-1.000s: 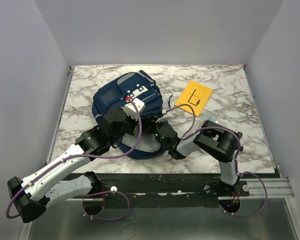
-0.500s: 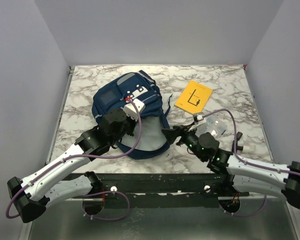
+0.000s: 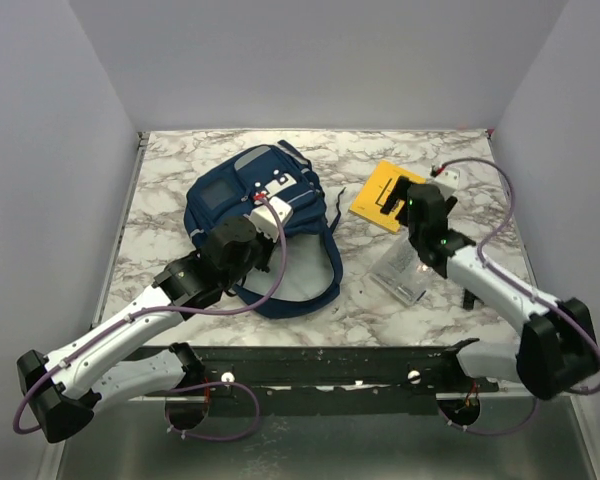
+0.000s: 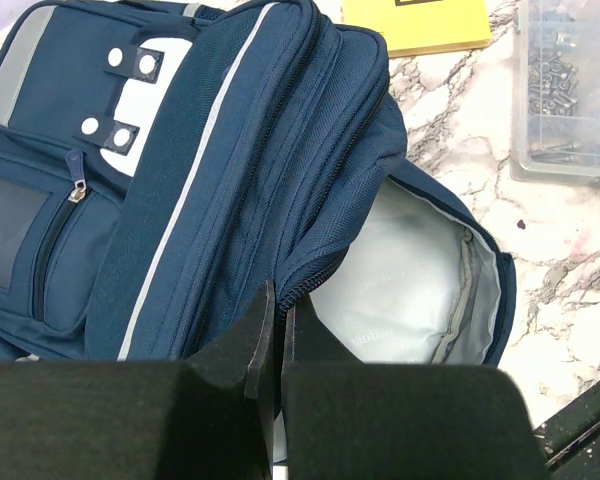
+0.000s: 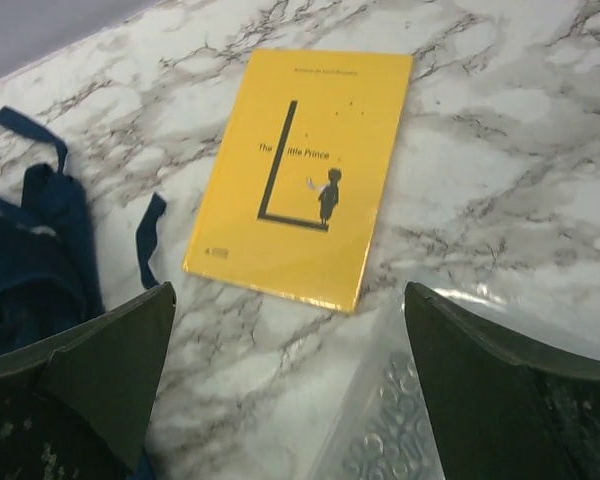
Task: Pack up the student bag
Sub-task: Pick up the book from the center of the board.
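Note:
The student bag (image 3: 242,195) lies at the left middle of the table, navy with pale grey stripes. Its main opening (image 4: 405,290) gapes toward the near edge and shows a white lining. My left gripper (image 3: 270,258) is shut on the zipper edge of that opening (image 4: 298,285), holding it up. My right gripper (image 3: 398,195) hangs open over the near edge of a yellow book (image 5: 305,190), with nothing between its fingers (image 5: 120,360). A clear plastic case lies just in front of the book.
The clear plastic case holds small metal parts and lies under my right wrist. Loose navy straps (image 5: 148,235) trail from the bag toward the book. Walls stand close to the table on three sides.
My right arm has swung away from the bag's opening, out to the right and back over the yellow book, its jaws opening wide. The left gripper has kept its hold.

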`<state>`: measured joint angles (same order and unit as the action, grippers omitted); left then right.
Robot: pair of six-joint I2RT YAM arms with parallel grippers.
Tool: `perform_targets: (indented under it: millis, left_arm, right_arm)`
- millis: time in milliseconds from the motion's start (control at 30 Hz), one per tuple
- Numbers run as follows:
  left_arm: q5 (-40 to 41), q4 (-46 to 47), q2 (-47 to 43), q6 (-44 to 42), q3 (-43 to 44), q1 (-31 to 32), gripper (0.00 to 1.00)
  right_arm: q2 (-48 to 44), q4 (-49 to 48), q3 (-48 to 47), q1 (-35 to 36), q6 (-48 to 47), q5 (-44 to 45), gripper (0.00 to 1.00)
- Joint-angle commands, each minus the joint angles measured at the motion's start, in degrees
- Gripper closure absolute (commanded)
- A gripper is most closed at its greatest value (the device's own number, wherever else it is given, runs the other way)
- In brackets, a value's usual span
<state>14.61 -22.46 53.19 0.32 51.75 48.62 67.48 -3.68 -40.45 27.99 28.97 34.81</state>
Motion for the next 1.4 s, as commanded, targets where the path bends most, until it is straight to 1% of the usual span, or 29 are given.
perform_targets:
  millis: [0,100,167,267,333,433,467,567,600,667,767,833,933,967,1000,1033,1133,1267,1367]
  left_arm:
    - [0.7,2.9,-0.1,0.3,2.4,0.2,1.0]
    - [-0.7,1.9,0.5,-0.1,3.0,0.3,1.0]
    - [-2.8,1.3,0.6,-0.1,3.0,0.3,1.0]
    - [-5.5,1.3,-0.3,-3.4,2.4,0.7,1.0]
    - [-5.8,1.5,-1.6,-6.8,1.1,1.7,1.0]
    - [3.6,1.8,-3.8,-10.8,-2.0,5.8,1.0]
    - [4.0,0.1,-4.5,-10.9,-2.5,6.3,1.0]
    - [5.3,-6.6,-6.9,-5.4,-3.7,6.4,1.0]
    - [4.4,-8.9,-7.8,-3.3,-4.0,6.4,1.0]
    - [-1.2,-12.4,-9.6,-1.5,-3.9,6.4,1.0]
    - [-7.0,-16.9,-10.2,2.9,-1.6,6.3,0.53]
    - [-11.2,-18.0,-9.8,5.7,1.5,6.3,0.36]
    - [-21.6,-15.2,-7.9,9.6,6.4,6.3,0.2]
    - [-23.9,-13.5,-6.6,11.3,8.2,6.3,0.18]
    - [-25.2,-10.7,-4.6,13.5,10.1,6.3,0.17]
    - [-24.8,-7.8,-2.6,17.1,11.3,6.3,0.17]
    - [-19.0,1.3,5.9,30.1,13.8,6.2,0.18]
    - [-17.0,4.3,21.6,41.9,21.4,4.7,0.19]
    - [-17.1,2.1,35.3,47.2,31.3,2.9,0.19]
  right_arm:
    - [13.8,11.9,-12.3,-11.3,3.9,-22.6,0.0]
    - [23.3,12.3,-18.8,-18.6,5.4,-39.4,0.0]
    - [28.7,11.3,-22.1,-21.0,4.4,-43.9,0.0]
    - [34.0,11.1,-27.3,-21.6,0.6,-40.0,0.0]
    - [37.5,11.5,-30.8,-22.6,-0.8,-39.7,0.0]
    - [42.4,13.9,-36.0,-25.4,-0.9,-42.4,0.0]
    - [43.4,14.2,-37.3,-26.1,-0.8,-43.9,0.0]
    - [44.8,13.5,-39.6,-27.3,-2.0,-46.1,0.0]
    - [45.1,13.6,-40.6,-27.3,-2.8,-45.4,0.0]
    - [45.9,13.7,-42.5,-27.3,-4.1,-43.7,0.0]
    - [48.3,14.9,-46.2,-27.4,-5.8,-42.4,0.0]
    - [50.2,16.6,-48.9,-27.6,-6.3,-42.7,0.0]
    - [52.0,16.2,-50.1,-29.2,-7.3,-44.6,0.0]
    - [52.7,16.2,-50.5,-29.9,-7.4,-45.4,0.0]
    - [53.6,16.1,-51.1,-30.5,-7.6,-47.0,0.0]
    - [54.6,15.9,-51.9,-31.3,-7.7,-48.7,0.0]
    - [57.7,16.6,-55.5,-33.0,-7.8,-52.8,0.0]
    - [61.5,17.8,-60.6,-33.5,-10.5,-55.4,0.0]
    - [63.4,19.5,-63.2,-33.7,-12.6,-55.4,0.0]
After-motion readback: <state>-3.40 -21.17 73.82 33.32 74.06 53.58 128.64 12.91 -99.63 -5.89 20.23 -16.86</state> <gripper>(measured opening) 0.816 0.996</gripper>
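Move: The book lies some 15 cm ahead of the open right hand, about 3 cm to its right and 16 cm below. The see-through parts case is roughly 4 cm back and 10 cm right of that hand, while the bag's middle stands about 28 cm to its left and 4 cm ahead. From the left hand, its fingers still shut on the bag's raised flap, the book is some 24 cm ahead, 28 cm right and 22 cm lower. The left fingers open and let go of the bag's flap as the hand draws back about 9 cm; it then rises and swings right and forward, off the bag. Meanwhile the right hand, fingers staying wide, reaches forward some 22 cm, sinking and easing right, and tips about 20 degrees further down over the book's far edge, with no touch visible. ##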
